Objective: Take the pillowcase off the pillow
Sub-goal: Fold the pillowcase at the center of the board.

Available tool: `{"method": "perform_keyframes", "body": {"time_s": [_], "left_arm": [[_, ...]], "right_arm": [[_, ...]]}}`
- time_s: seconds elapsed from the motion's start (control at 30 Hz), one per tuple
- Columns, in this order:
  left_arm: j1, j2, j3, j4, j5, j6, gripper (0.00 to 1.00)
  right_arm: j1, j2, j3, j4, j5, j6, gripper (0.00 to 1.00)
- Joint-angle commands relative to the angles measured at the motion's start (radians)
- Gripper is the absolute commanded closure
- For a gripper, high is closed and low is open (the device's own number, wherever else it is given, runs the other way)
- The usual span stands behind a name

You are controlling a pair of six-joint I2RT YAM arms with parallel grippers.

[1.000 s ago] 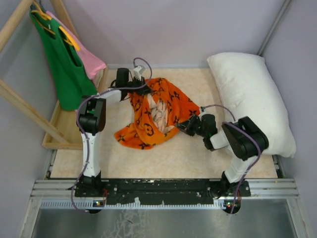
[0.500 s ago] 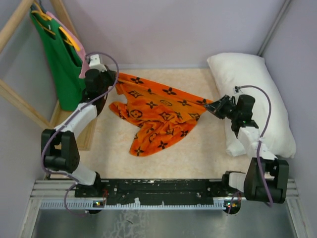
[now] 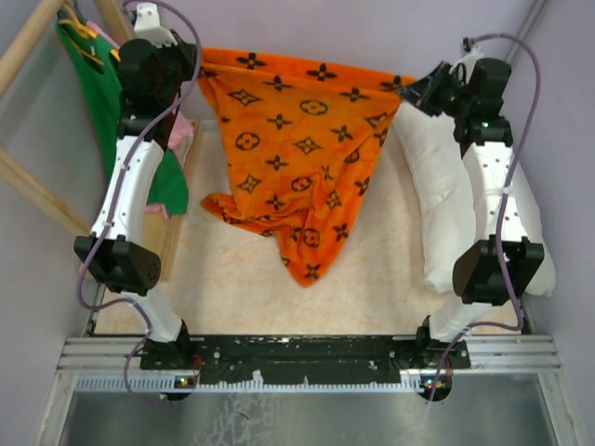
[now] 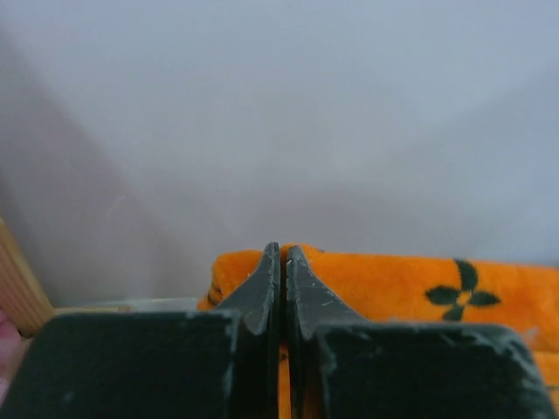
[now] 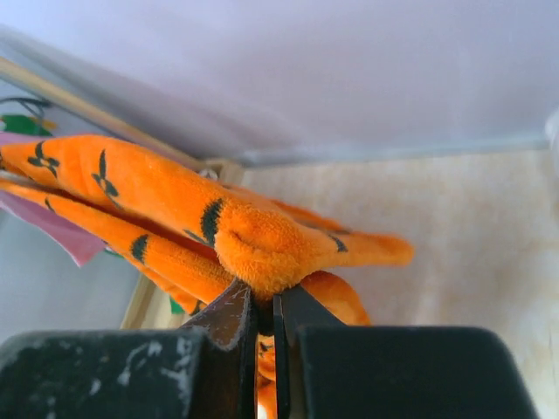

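Observation:
The orange pillowcase (image 3: 297,149) with black motifs hangs spread in the air between both arms, its lower part drooping to the table. My left gripper (image 3: 198,67) is shut on its top left corner, and the orange fabric (image 4: 393,284) shows pinched between the jaws. My right gripper (image 3: 416,90) is shut on the top right corner, where a bunched orange fold (image 5: 262,249) sits clamped in the jaws. The white pillow (image 3: 446,214) lies bare along the right side, partly behind the right arm.
A green tank top (image 3: 112,102) and a pink garment (image 3: 181,135) hang on a wooden rack (image 3: 28,190) at the left. Grey walls close in the back and sides. The beige table top (image 3: 242,288) lies under the hanging cloth.
Both arms have risen and moved apart to the back corners, lifting the pillowcase off the table and stretching it out into a hanging sheet. Both grips have held.

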Motion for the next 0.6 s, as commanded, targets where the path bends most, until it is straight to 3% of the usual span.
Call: {"method": "perform_keyframes", "body": {"time_s": [0.0,0.1,0.2,0.27,0.37,0.4,0.47,0.57], "left_arm": [[0.014,-0.002,0.140,-0.172,0.095,0.048,1.00],[0.014,-0.179,-0.092,-0.080,0.117,0.036,1.00],[0.014,-0.377,-0.421,-0.002,0.148,-0.047,1.00],[0.005,-0.532,-0.742,0.068,0.161,-0.133,1.00],[-0.041,-0.752,-1.063,0.052,0.031,-0.218,1.00],[-0.049,-0.825,-1.143,0.025,-0.006,-0.258,0.92],[-0.053,-0.946,-1.261,-0.020,0.001,-0.323,0.48],[-0.055,-1.034,-1.297,-0.122,0.043,-0.353,0.04]], "right_arm": [[-0.018,-0.003,0.234,-0.080,-0.025,-0.005,1.00],[-0.016,-0.121,0.043,-0.043,-0.061,-0.012,1.00],[0.002,-0.350,-0.352,0.076,-0.060,0.014,1.00],[0.031,-0.539,-0.640,0.177,0.001,0.064,1.00],[0.045,-0.852,-1.002,0.207,0.027,0.126,1.00],[0.050,-0.940,-1.089,0.169,0.024,0.119,1.00],[0.070,-1.108,-1.198,0.033,0.037,0.058,0.96],[0.113,-1.136,-1.173,-0.140,0.110,-0.055,0.27]]}}
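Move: My hands hold the pillowcase's two upper corners high in the air. The centre of the board, where it goes, is about 20 cm back, 22 cm right and 45 cm below my left hand, and some 13 cm back, 22 cm left and 36 cm below my right. The white pillow sits roughly 8 cm back, 17 cm right and 31 cm below my right hand; the green garment hangs about 18 cm left, 8 cm back and 22 cm below my left. With the hem stretched between my shut fingers, I let both hands rise a few centimetres more, then sweep them together back and down towards the board, ending some 25 cm nearer my base and about 20–25 cm lower. My left wrist tips down some 25 degrees, my right about 10. Near the end of the still-moving sweep my fingers open, left wider than right, and let the corners go above the board. ##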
